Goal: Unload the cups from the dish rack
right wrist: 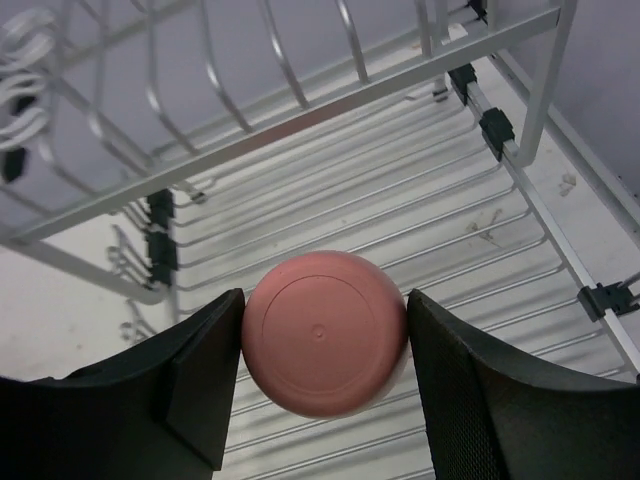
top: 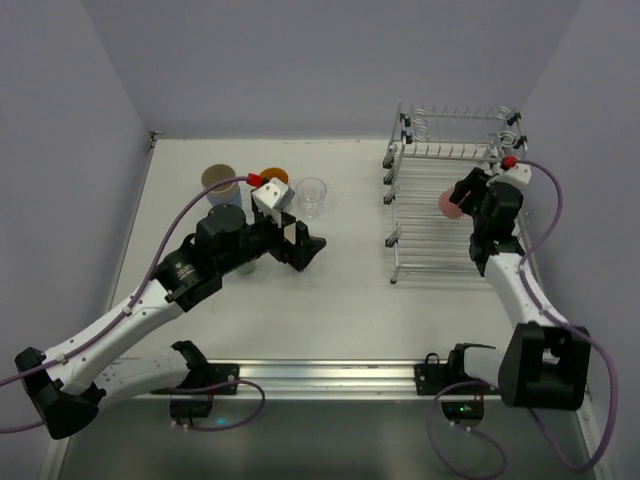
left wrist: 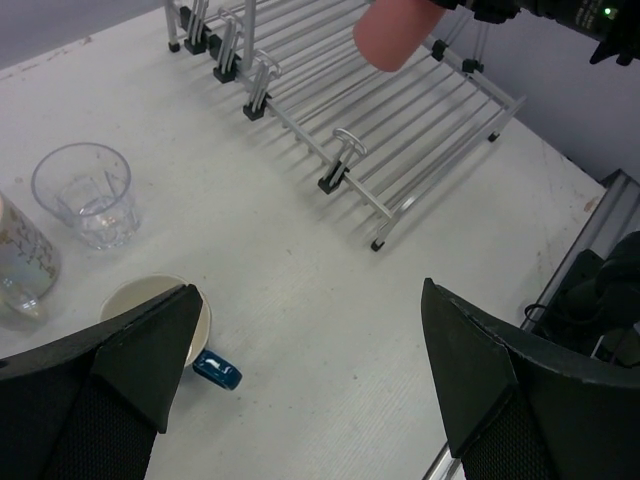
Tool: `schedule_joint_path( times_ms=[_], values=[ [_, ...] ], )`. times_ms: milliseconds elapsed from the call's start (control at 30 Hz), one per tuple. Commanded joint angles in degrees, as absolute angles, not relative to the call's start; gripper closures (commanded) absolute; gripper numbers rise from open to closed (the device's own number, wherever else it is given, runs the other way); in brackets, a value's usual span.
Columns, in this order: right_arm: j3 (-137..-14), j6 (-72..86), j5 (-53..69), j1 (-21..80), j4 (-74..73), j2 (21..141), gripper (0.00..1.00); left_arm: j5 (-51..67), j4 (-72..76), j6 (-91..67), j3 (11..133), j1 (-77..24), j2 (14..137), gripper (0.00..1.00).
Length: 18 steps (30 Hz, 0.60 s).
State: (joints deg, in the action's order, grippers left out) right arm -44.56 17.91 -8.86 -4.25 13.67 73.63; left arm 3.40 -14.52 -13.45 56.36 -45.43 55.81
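Note:
A pink cup [right wrist: 322, 335] is held in the air above the lower tier of the silver wire dish rack [right wrist: 470, 190]. My right gripper [right wrist: 322, 345] is shut on it, a black finger pressed to each side of the cup. From above, the pink cup [top: 449, 205] shows near the middle of the rack's [top: 430, 245] width with the right gripper [top: 462, 200] over it. My left gripper [left wrist: 310, 380] hangs open above bare table, nothing between its fingers, left of the rack [left wrist: 400, 150]. On the table near it stand a clear glass [left wrist: 85, 195] and a dark-blue mug [left wrist: 160, 300].
At the back left of the table stand a tumbler [top: 220, 182], an orange-inside glass mug [top: 273, 178] and the clear glass [top: 311, 196]. The rack's upper tier [top: 455, 125] carries a coiled wire holder. Walls close in the table on three sides.

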Motion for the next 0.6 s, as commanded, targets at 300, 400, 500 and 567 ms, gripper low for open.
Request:
schedule_joint_path(
  times_ms=[300, 400, 500, 567],
  values=[
    [-24.46, 53.41, 24.21, -2.64, 29.07, 41.33, 0.53, 20.73, 6.57, -32.42, 55.03, -45.44, 60.98, 0.0],
    [-22.07, 61.68, 29.08, -2.37, 34.7, 39.29, 0.53, 22.41, 13.0, -38.48, 53.79, -45.18, 63.1, 0.0],
    [-19.09, 70.03, 34.27, -1.76, 44.36, 37.36, 0.53, 23.29, 17.48, -43.23, 53.35, -45.18, 65.74, 0.0],
    [-18.11, 73.11, 35.07, -0.8, 47.89, 35.6, 0.53, 23.03, 19.93, -46.31, 52.65, -45.26, 67.49, 0.0]
  ],
)
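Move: The right hand already grips the pink cup by its base end; the open left gripper it is taken to is roughly 36 cm left, 17 cm back and 9 cm higher. The rack's upper tier stands some 15 cm straight ahead of the right hand, about level. From the left hand the pink cup is about 35 cm right, 18 cm ahead and 10 cm below; the blue mug is some 15 cm ahead, 4 cm left, the glass 28 cm straight ahead, both 25 cm below. Right hand swings held pink cup 15 cm left and back, rising, towards the open left gripper reaching right. ##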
